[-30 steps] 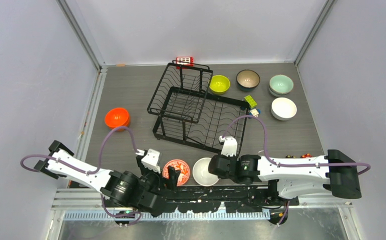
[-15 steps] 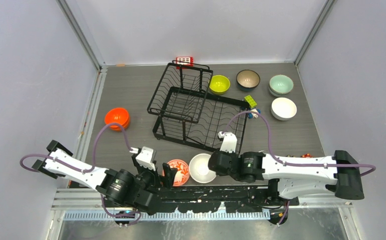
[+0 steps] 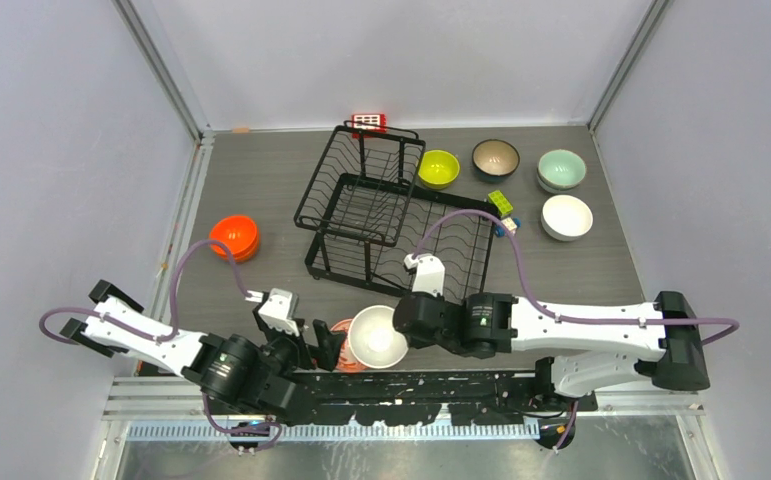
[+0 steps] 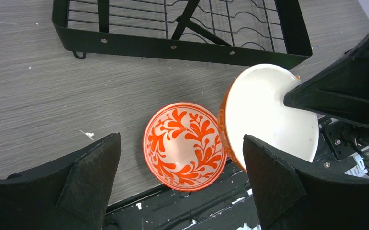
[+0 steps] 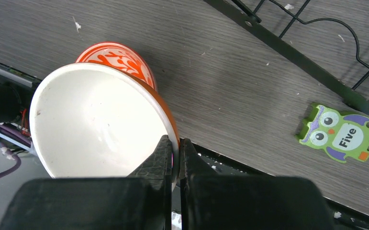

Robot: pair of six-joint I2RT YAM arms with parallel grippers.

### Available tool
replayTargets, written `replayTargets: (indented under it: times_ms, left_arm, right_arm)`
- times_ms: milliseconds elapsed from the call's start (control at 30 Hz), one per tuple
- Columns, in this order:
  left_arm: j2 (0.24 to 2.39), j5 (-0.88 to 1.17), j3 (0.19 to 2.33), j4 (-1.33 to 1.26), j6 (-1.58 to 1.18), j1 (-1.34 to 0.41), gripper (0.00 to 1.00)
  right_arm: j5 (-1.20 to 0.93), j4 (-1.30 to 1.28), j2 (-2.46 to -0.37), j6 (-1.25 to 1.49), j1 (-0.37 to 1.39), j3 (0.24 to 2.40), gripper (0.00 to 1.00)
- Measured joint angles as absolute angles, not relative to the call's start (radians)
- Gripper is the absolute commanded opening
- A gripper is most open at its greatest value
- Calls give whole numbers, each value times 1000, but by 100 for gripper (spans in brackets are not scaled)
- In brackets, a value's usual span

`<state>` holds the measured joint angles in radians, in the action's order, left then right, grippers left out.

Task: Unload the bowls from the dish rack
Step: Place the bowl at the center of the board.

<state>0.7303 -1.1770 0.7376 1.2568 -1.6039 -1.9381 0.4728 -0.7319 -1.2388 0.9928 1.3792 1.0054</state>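
Note:
The black wire dish rack [image 3: 391, 215] stands mid-table, and I see no bowl in it. My right gripper [image 5: 174, 153] is shut on the rim of a bowl that is white inside and orange outside [image 5: 96, 124]. It holds that bowl tilted near the table's front edge [image 3: 378, 336]. The bowl partly overlaps the red floral bowl [image 4: 184, 146], which rests on the table beside it. My left gripper [image 4: 180, 143] hangs open above the floral bowl, its fingers either side of it and touching nothing. Further bowls sit on the table: orange [image 3: 234, 236], lime green [image 3: 439, 168], dark brown [image 3: 496, 157], pale mint [image 3: 561, 169], white [image 3: 567, 216].
A small red gridded block [image 3: 368, 122] lies behind the rack. A green block [image 3: 501, 202] sits at its right corner. A green owl figure marked "Five" [image 5: 340, 134] lies in front of the rack. The black base rail [image 4: 220, 211] runs along the near table edge.
My right gripper has carried the white-and-orange bowl leftward along the front edge until it overlaps the floral bowl. The left arm has shifted slightly left, still open.

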Motion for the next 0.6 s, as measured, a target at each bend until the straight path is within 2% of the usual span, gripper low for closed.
replayTargets:
  times_ms: [300, 600]
  left_arm:
    - [705, -1176, 726, 1304, -1662, -1938, 100]
    - [719, -1177, 715, 1324, -1667, -1938, 100]
  right_arm:
    - [511, -750, -1115, 1022, 1379, 921, 1]
    - [502, -741, -1078, 1077, 1348, 710, 1]
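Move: The held white bowl is headed for the bare board just right of the patterned bowl, about 4 cm to the right of the right hand, level with it and some 12 cm below. The patterned bowl stands around 8 cm to this hand's left, also level, partly under the held one; the owl block lies about 13 cm to the right and 2 cm ahead. From the left hand the bare spot is roughly 17 cm to the right, 2 cm ahead and 15 cm below. The white bowl, still pinched by its rim in the right hand's shut fingers, is carried away from over the patterned bowl's edge: first to the right at nearly constant height, then right and down together towards the bare board beside it. In all about 7 cm right and 6 cm down, the hand turning slightly clockwise. ##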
